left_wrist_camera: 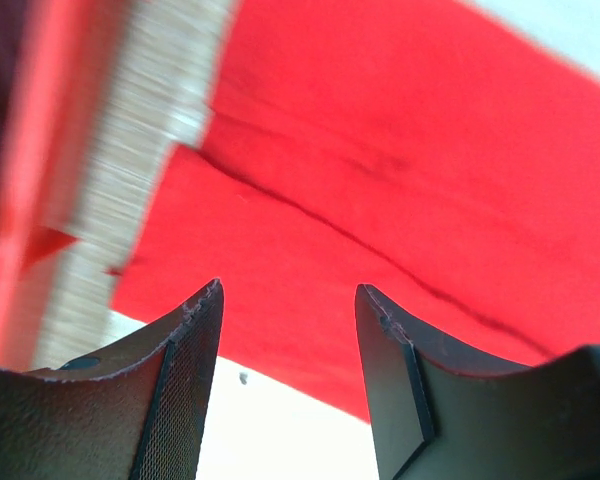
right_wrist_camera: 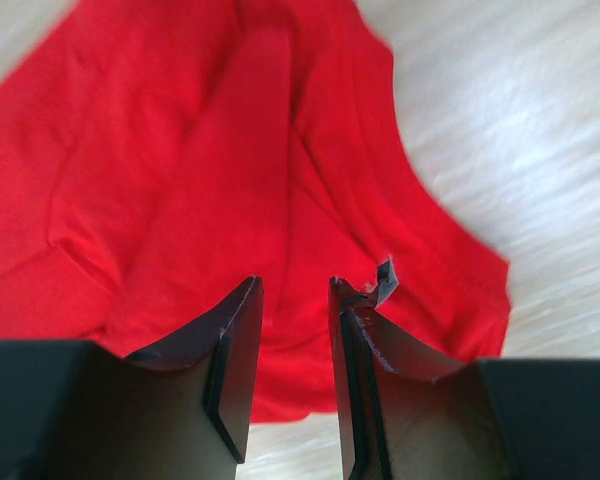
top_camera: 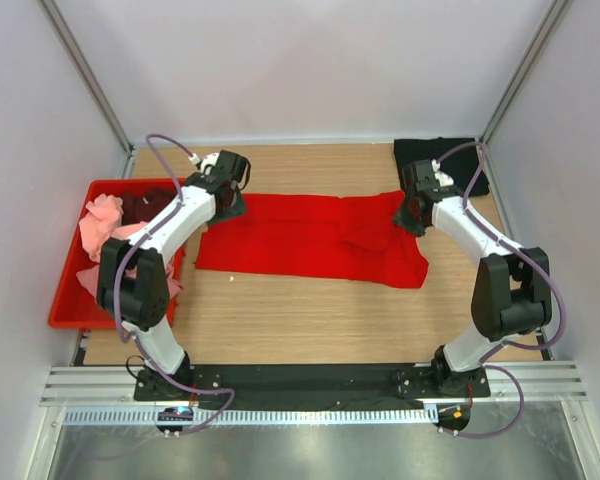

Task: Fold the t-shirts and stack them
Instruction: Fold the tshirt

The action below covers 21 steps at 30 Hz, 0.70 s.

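Note:
A bright red t-shirt (top_camera: 310, 240) lies as a long band across the middle of the wooden table (top_camera: 310, 320), its right end bunched. My left gripper (top_camera: 232, 204) hovers over the band's left end. In the left wrist view it (left_wrist_camera: 290, 290) is open, with red cloth (left_wrist_camera: 380, 180) and bare table below it. My right gripper (top_camera: 411, 217) is above the rumpled right end. Its jaws (right_wrist_camera: 295, 285) stand apart over the red cloth (right_wrist_camera: 180, 170) with nothing between them. A black t-shirt (top_camera: 442, 153) lies at the back right. Pink (top_camera: 102, 226) and dark maroon (top_camera: 145, 205) t-shirts lie heaped in the crate.
A rigid red plastic crate (top_camera: 65, 300) sits at the table's left edge, close to the left arm; its wall (left_wrist_camera: 20, 200) shows blurred in the left wrist view. White walls and metal posts enclose the table's back and sides.

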{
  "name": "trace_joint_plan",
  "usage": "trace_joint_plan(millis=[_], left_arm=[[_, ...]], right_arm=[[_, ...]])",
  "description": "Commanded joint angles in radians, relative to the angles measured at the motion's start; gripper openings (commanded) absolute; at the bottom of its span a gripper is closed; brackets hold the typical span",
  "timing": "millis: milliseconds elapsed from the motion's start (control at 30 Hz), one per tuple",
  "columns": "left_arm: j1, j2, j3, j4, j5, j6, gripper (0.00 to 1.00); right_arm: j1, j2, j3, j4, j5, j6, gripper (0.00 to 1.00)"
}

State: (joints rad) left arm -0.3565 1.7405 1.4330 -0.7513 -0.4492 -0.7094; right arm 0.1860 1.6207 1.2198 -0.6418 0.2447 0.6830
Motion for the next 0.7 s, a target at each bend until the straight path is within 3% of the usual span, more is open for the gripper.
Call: trace_joint_plan(millis=[0, 267, 667], left_arm=[[0.007, -0.039, -0.032, 0.086, 0.162, 0.062, 0.57], [0.008, -0.09, -0.075, 0.127, 0.211, 0.105, 0.61], [0.008, -0.045, -0.06, 0.148, 0.245, 0.093, 0.62]], right_arm=[[0.004, -0.059, -0.091, 0.082, -0.094, 0.128, 0.4], [0.015, -0.033, -0.213, 0.267, -0.176, 0.216, 0.42], [0.038, -0.001, -0.229, 0.307, -0.167, 0.259, 0.42]])
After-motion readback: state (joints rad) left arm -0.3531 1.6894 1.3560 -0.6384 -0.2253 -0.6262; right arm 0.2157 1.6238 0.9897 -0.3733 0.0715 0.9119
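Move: The loose folded-over flap at the right-hand end of the t-shirt lies about 8 cm to the right hand's left, some 3 cm farther out and 7 cm below it. The shirt's near right corner is roughly 4 cm to that hand's right and 8 cm back; the black shirt, 8 cm to its right and 17 cm ahead. From the left hand the flap lies about 33 cm to the right, level with it and 9 cm lower. The shirt's loose flap is what the right hand closes in on: it drops about 5 cm and draws back, then stays low and slides some 5 cm left, edging slightly forward again, fingers open and swinging about 15 degrees towards the left. Contact can't be seen. The open left hand, above the shirt's left end, drifts about 3.5 cm right, dipping slightly and recovering, turning about 10 degrees clockwise. ##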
